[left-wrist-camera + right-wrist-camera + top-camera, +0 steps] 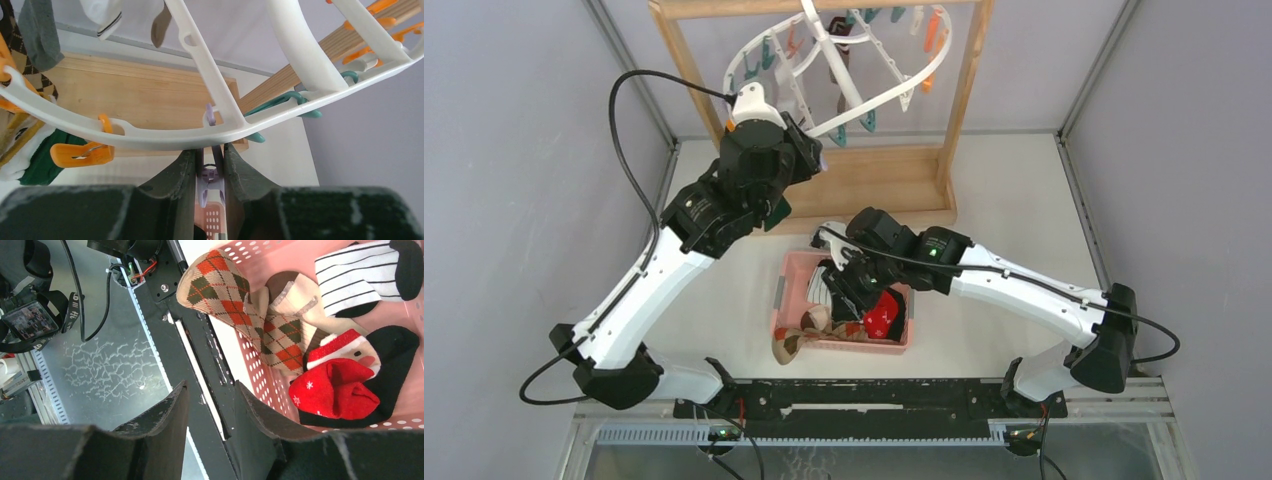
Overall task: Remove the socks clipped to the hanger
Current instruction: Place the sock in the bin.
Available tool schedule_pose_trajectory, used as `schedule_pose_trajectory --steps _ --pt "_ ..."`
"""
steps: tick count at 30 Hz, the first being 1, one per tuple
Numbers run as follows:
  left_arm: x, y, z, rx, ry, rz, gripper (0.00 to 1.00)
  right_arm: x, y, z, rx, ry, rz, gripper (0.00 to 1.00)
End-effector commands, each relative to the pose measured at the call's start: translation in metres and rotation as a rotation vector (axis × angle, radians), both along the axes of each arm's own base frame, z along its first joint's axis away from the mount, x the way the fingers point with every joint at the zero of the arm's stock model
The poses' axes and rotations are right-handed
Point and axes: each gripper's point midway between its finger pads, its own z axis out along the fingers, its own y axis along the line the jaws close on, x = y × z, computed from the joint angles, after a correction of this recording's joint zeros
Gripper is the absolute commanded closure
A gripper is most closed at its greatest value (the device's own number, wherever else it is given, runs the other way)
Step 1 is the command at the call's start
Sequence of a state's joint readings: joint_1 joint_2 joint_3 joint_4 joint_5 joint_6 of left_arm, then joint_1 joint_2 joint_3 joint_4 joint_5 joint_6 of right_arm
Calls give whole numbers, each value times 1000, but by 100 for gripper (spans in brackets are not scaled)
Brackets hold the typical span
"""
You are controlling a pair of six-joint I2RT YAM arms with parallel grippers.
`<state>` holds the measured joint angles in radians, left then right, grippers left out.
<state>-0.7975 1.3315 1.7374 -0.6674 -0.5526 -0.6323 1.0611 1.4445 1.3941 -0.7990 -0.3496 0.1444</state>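
The white hanger [879, 103] hangs tilted inside a wooden frame, its rim [150, 137] crossing the left wrist view. My left gripper [210, 150] [814, 158] is right under that rim, shut on a dangling purple clip [211, 180]; I see no sock in that clip. Socks still clipped on include a grey one [37, 35], a brown argyle one [17, 75] and a white black-striped one [102, 15]. My right gripper [210, 386] [842, 285] stands open and empty over the near rim of a pink basket [786, 290]. In the basket lie an argyle sock [220, 285], a striped sock [357, 270] and a red sock [335, 390].
The wooden frame [971, 90] stands on a wooden base board [874, 180] at the back of the table. Orange clips [80, 154] and teal clips [280, 102] hang from the rim. A black rail [200, 355] runs along the table's near edge beside the basket.
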Motion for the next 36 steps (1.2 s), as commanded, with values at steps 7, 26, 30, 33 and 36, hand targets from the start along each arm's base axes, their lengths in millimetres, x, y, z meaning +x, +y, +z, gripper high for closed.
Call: schedule_pose_trajectory --steps 7,26,30,33,36 --pt "-4 -20 19 7 4 -107 59 -1 29 -2 59 -22 46 54" --pt "-28 26 24 68 2 -38 0 -5 45 -28 17 1 91 53" --pt "-39 37 34 42 -11 -38 0 -8 51 -31 4 1 113 53" --pt "-49 48 36 27 -12 -25 0 -10 56 -33 -8 -4 130 53" --pt "-57 61 35 14 -14 0 0 -10 61 -37 -26 -5 138 52"
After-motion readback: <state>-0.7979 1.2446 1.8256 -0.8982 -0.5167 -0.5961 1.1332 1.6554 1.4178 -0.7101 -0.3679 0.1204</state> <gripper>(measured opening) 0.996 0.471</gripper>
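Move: The argyle sock, half in the bin and half over its near rim, has its middle about 8 cm left of the right hand, 2 cm ahead and 14 below. Right of it, the red Santa sock lies 6 cm ahead of that hand, 5 cm right and 15 below; the striped sock is 11 cm ahead, 6 cm left, 15 below. The left fingers still pinch the lavender clip; from them an orange clip hangs some 8 cm left, 2 cm ahead. Left hand opens off the lavender clip, backing leftward; right sinks about 6 cm and leftward towards argyle sock. ##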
